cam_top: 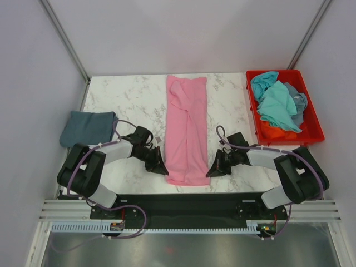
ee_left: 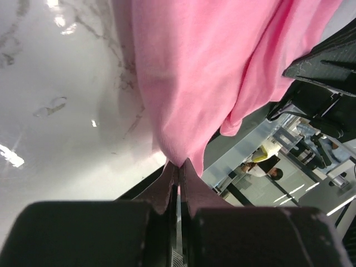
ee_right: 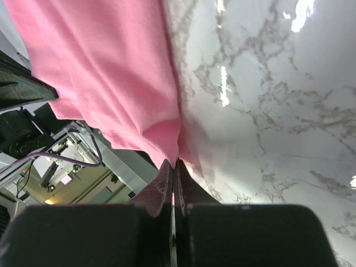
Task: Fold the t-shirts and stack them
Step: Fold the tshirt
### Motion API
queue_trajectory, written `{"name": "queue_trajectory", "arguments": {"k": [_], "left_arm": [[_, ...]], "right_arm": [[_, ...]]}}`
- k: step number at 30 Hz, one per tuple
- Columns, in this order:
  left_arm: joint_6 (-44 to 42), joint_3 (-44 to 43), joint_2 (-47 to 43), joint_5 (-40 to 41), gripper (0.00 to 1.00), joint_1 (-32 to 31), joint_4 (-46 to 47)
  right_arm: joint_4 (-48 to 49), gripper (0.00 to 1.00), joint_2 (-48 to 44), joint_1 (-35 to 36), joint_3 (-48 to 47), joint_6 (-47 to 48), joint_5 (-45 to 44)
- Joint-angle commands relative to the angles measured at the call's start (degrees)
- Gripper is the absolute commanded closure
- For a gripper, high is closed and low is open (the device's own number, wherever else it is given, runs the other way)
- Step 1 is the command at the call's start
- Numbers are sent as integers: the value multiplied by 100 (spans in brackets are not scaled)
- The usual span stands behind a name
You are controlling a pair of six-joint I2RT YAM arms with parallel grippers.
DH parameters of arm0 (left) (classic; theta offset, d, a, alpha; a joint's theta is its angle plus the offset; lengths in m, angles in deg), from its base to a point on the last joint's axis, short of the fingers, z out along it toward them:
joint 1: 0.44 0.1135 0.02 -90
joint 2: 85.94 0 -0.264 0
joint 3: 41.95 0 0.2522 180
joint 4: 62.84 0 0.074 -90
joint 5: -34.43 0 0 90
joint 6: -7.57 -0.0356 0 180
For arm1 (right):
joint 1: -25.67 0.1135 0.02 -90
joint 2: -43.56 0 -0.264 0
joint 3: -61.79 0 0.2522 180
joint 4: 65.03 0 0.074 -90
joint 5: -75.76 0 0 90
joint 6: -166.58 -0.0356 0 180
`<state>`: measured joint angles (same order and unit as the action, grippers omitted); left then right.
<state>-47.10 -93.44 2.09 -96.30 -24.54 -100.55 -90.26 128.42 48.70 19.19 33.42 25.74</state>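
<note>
A pink t-shirt [cam_top: 187,128] lies as a long narrow strip down the middle of the marble table [cam_top: 133,100]. My left gripper [cam_top: 162,168] is shut on its near left corner; in the left wrist view the pink t-shirt [ee_left: 217,72] is pinched between the closed fingertips [ee_left: 167,181]. My right gripper [cam_top: 212,171] is shut on the near right corner, where the pink t-shirt [ee_right: 111,72] enters the closed fingertips [ee_right: 161,183]. A folded slate-blue t-shirt [cam_top: 88,127] lies at the table's left edge. Turquoise and grey-blue t-shirts [cam_top: 278,103] are heaped in the crate.
A red plastic crate [cam_top: 311,130] stands at the table's right edge. The table's near edge and the dark base rail [cam_top: 189,203] lie just nearer than both grippers. A grey wall with metal posts [cam_top: 67,41] encloses the back.
</note>
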Motion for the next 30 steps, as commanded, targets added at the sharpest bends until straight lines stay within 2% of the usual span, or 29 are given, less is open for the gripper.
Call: {"name": "queue_trajectory", "arguments": {"k": [1, 10, 16, 18, 21, 30], "left_arm": [[-192, -461, -295, -216, 98, -77, -240], [-861, -1726, -374, -85, 98, -139, -972], [-940, -2729, -93, 12, 98, -34, -1007], [-1185, -3010, 56, 484, 98, 80, -1095], [-1318, -3729, 512, 618, 98, 195, -1086], [-1353, -5127, 2041, 716, 98, 581, -884]], "right_arm": [[-93, 100, -294, -105, -341, 316, -53], [-339, 100, -541, -544, -1492, 729, -17], [-374, 100, 64, -931, -2852, 852, -52], [-365, 100, 241, -984, -3153, 949, -140], [-321, 100, 706, -1019, -3767, 1037, -236], [-58, 100, 1857, -1037, -4674, 1239, -509]]}}
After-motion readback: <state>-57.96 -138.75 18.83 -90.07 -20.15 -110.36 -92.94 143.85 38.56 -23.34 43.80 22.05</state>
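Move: Both grippers already pinch the pink t-shirt strip near its close end, one at each side edge, just above the table. From the left gripper the strip's middle lies about 19 cm ahead, 9 cm right and 2 cm below; from the right gripper, 19 cm ahead and 8 cm left. The dark folded pile sits some 18 cm ahead and 35 cm left of the left gripper. The red bin is about 28 cm ahead and 36 cm right of the right gripper. Keep both grippers shut on the cloth and sweep them forward together, some 20 cm with the left and a little more with the right, arching up about 13 cm and then starting down over the strip's middle. Bring the left slightly rightward as well, and tilt both wrists roughly 30 degrees so the fingertips swing forward. ##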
